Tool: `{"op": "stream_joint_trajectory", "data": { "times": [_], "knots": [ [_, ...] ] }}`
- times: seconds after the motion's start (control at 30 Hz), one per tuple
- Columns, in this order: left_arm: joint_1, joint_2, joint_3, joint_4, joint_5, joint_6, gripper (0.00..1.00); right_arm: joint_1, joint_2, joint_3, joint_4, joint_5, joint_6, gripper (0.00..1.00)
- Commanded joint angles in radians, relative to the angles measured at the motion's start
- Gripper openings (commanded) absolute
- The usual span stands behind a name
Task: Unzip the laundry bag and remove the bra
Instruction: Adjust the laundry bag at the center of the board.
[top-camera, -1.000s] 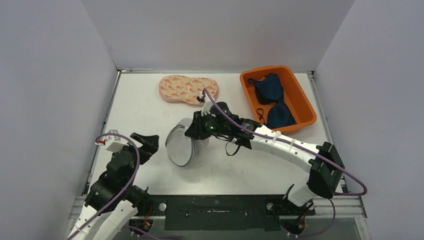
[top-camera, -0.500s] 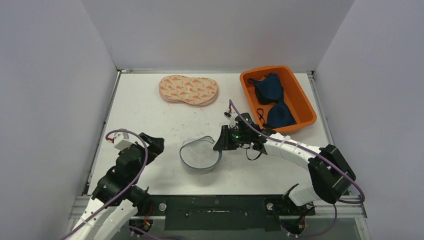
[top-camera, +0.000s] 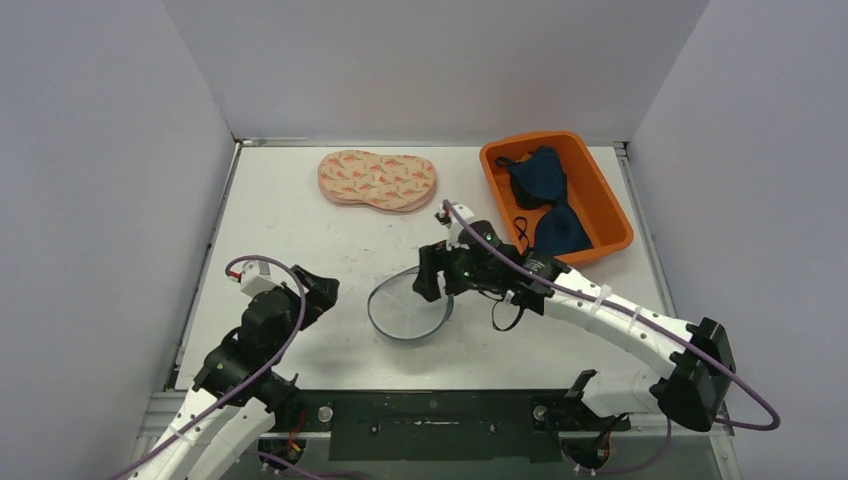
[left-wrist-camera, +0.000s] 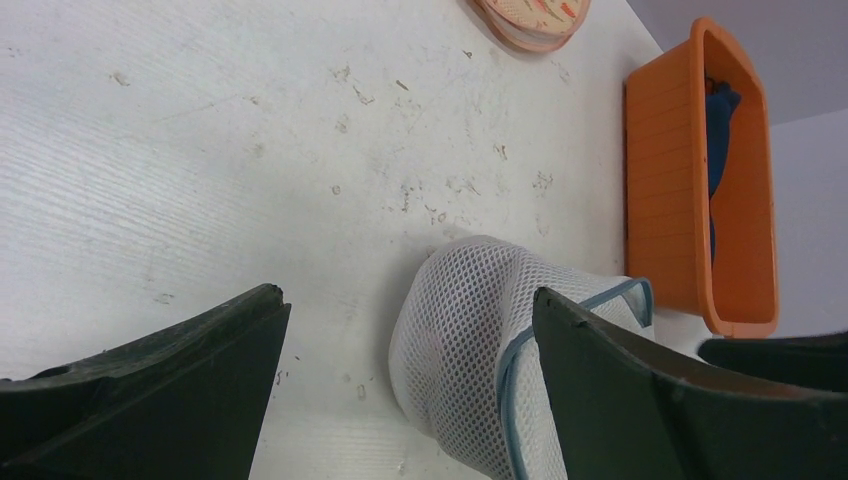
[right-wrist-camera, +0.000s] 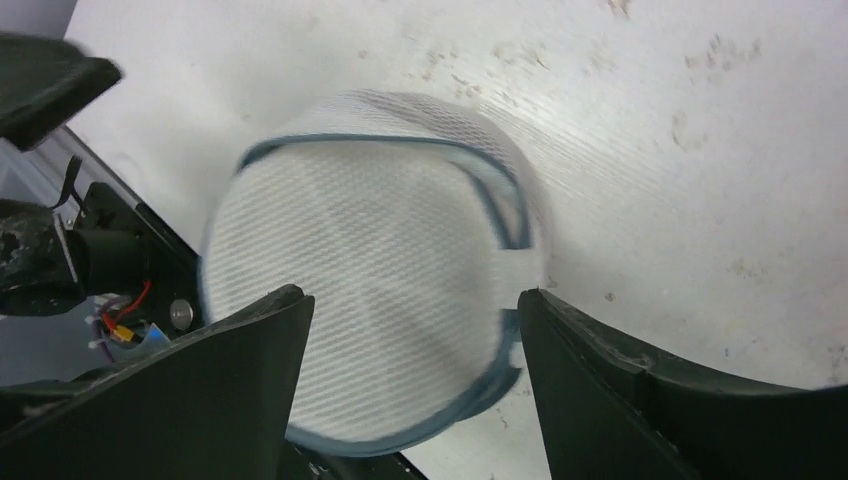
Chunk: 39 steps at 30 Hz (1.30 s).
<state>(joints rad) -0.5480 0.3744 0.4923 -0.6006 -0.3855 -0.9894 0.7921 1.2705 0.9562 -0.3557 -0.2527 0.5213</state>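
Observation:
The white mesh laundry bag (top-camera: 405, 306) with blue-grey trim lies as a round shape on the table's middle. It also fills the right wrist view as the bag (right-wrist-camera: 370, 270), blurred. My right gripper (top-camera: 434, 274) hovers at the bag's right rim, open, jaws wide with nothing between them (right-wrist-camera: 412, 297). My left gripper (top-camera: 316, 293) is open to the left of the bag, which shows between its fingers as the bag (left-wrist-camera: 470, 330). A peach patterned pouch (top-camera: 377, 180) lies at the back of the table. Whether anything is inside the bag I cannot tell.
An orange bin (top-camera: 612, 218) at the back right holds dark blue bras (top-camera: 545, 190); the bin (left-wrist-camera: 670, 180) also shows in the left wrist view. White walls close in the table on three sides. The black mounting rail (top-camera: 430, 410) runs along the near edge.
My right gripper has opened and let go of the laundry bag, which went from held upright to lying on the table. The left gripper crept right toward the bag.

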Motion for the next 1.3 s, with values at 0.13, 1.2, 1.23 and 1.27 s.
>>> {"op": "stream_joint_trajectory", "data": {
  "times": [0.13, 1.2, 1.23, 1.27],
  "knots": [
    [0.004, -0.007, 0.034, -0.058, -0.067, -0.026, 0.92, 0.620, 0.090, 0.350, -0.273, 0.749, -0.237, 0.76],
    [0.005, -0.029, -0.020, 0.008, 0.021, -0.045, 0.91, 0.777, 0.336, 0.379, -0.129, 0.986, -0.388, 0.05],
    [0.005, -0.024, -0.020, 0.024, 0.033, -0.041, 0.91, 0.771, 0.314, 0.360, -0.116, 0.969, -0.373, 0.05],
    [0.005, -0.016, -0.020, 0.037, 0.045, -0.039, 0.91, 0.762, 0.289, 0.342, -0.099, 0.954, -0.359, 0.05]
  ]
}}
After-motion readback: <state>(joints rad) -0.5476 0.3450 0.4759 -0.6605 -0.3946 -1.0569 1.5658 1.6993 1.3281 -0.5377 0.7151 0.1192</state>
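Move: The laundry bag, a round mesh one, stands under the right hand, its middle about 4 cm back, 3 cm left and 9 cm down. The printed pouch lies some 31 cm ahead and 9 cm left of that hand, the orange bin 27 cm ahead and 29 cm to its right, both about 15 cm lower. From the left hand the bag is roughly 16 cm to the right, 3 cm back and 9 cm below. Right hand arcs up, back and 10 cm left, drops some 12 cm, tilts, and pinches the bag's near-left rim. ##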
